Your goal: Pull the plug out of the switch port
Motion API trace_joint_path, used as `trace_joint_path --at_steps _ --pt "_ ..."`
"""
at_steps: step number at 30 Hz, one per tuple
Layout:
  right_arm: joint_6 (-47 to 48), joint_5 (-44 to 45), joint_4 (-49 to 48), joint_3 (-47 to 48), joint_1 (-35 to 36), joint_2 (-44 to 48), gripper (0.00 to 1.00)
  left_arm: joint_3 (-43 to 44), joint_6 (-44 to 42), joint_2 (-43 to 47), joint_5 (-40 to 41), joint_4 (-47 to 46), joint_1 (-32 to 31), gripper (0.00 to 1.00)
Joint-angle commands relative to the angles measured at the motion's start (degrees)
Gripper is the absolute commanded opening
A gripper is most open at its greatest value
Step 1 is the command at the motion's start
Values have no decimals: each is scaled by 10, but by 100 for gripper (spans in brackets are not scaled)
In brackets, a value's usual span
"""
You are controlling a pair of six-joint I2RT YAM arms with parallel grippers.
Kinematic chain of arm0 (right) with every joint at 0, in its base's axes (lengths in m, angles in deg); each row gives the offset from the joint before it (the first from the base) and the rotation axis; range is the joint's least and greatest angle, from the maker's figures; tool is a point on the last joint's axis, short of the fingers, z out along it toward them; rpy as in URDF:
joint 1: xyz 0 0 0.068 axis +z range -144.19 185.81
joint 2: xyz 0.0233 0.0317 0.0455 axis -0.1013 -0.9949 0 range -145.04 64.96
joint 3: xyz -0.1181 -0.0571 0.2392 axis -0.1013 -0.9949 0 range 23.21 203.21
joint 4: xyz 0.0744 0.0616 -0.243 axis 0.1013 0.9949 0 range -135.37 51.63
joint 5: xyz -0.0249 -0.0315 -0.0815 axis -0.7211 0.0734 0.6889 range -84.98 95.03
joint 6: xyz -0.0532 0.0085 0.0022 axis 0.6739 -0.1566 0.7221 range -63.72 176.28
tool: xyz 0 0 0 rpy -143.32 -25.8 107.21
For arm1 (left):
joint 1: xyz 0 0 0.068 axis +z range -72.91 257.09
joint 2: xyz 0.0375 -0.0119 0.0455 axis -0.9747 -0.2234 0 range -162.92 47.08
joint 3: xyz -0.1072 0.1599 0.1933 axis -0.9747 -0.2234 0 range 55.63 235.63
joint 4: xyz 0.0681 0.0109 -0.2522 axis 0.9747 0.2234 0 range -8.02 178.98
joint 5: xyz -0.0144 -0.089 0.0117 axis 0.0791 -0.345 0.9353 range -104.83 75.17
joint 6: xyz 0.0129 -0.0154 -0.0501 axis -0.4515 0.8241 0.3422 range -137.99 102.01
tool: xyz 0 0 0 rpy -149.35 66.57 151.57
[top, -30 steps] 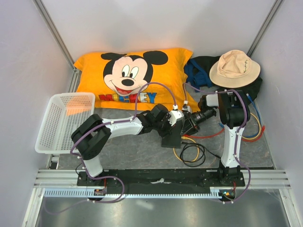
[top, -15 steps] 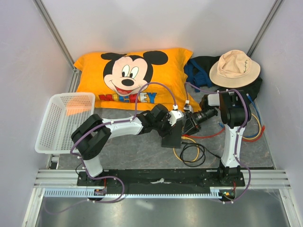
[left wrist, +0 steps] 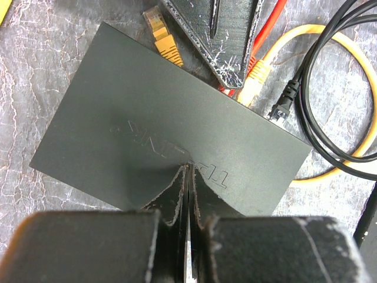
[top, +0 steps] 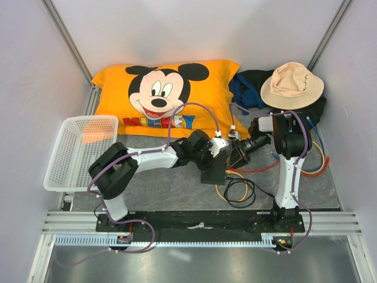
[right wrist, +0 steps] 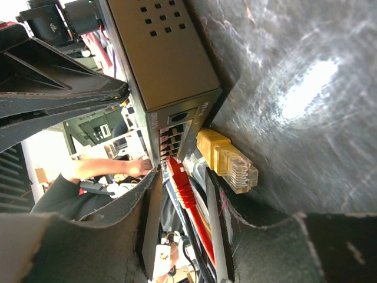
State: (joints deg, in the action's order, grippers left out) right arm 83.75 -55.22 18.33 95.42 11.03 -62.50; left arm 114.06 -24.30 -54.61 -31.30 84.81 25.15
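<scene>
The switch point(left wrist: 159, 124) is a flat matte-black box lying on the grey table, also seen at the middle of the top view as the switch point(top: 213, 172). My left gripper point(left wrist: 187, 172) is shut, its tips resting on the switch's top face with nothing between them. A red plug point(right wrist: 181, 177) sits in a socket on the switch's narrow edge. My right gripper point(right wrist: 182, 203) is open, with one finger on each side of the red plug and a gap to both. A loose yellow plug point(right wrist: 227, 159) lies on the table beside the sockets.
An orange Mickey pillow point(top: 165, 97) lies at the back, a white basket point(top: 79, 150) on the left and a beige hat point(top: 291, 85) on dark clothes at the back right. A black cable point(left wrist: 330, 88) and a yellow cable point(top: 224, 193) loop near the switch.
</scene>
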Motion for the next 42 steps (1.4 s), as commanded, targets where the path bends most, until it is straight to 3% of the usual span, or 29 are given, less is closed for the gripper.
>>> trace_joint_path --at_steps 1,29,36,38,42 --pt "19 87 -50 2 0 -25 44 -32 -21 -38 14 98 -13 2" --pt "-22 105 -60 23 32 -17 37 -31 -20 -41 13 99 -13 2" --pt "-18 111 -46 42 31 -30 13 -30 -22 -42 14 98 -13 2" --pt "-4 109 -22 64 31 -38 0 -31 -21 -42 14 99 -12 2" --pt "30 116 32 111 29 -66 0 -31 -21 -42 12 98 -13 2"
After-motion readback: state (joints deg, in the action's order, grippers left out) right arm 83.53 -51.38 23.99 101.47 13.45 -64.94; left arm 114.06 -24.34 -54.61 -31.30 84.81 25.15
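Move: The red plug, still in the switch port, lies right between the open right fingertips, about 1 cm to the hand's left and level with it. The switch's middle is some 6 cm to the right hand's left and 1 cm ahead; the loose yellow plug lies on the table about 5 cm ahead. The plugged-in yellow plug sits about 1 cm back. From the left hand the red plug is roughly 6 cm to the right and 1 cm lower. Close the right fingers at the red plug's port end, slowly at first, then quickly until almost shut. Keep the right hand nearly in place: ease it about half a centimetre left towards the port, dip very slightly and come back up, and turn the wrist some 5 degrees. Hold the shut left fingers still, resting on top of the switch. ##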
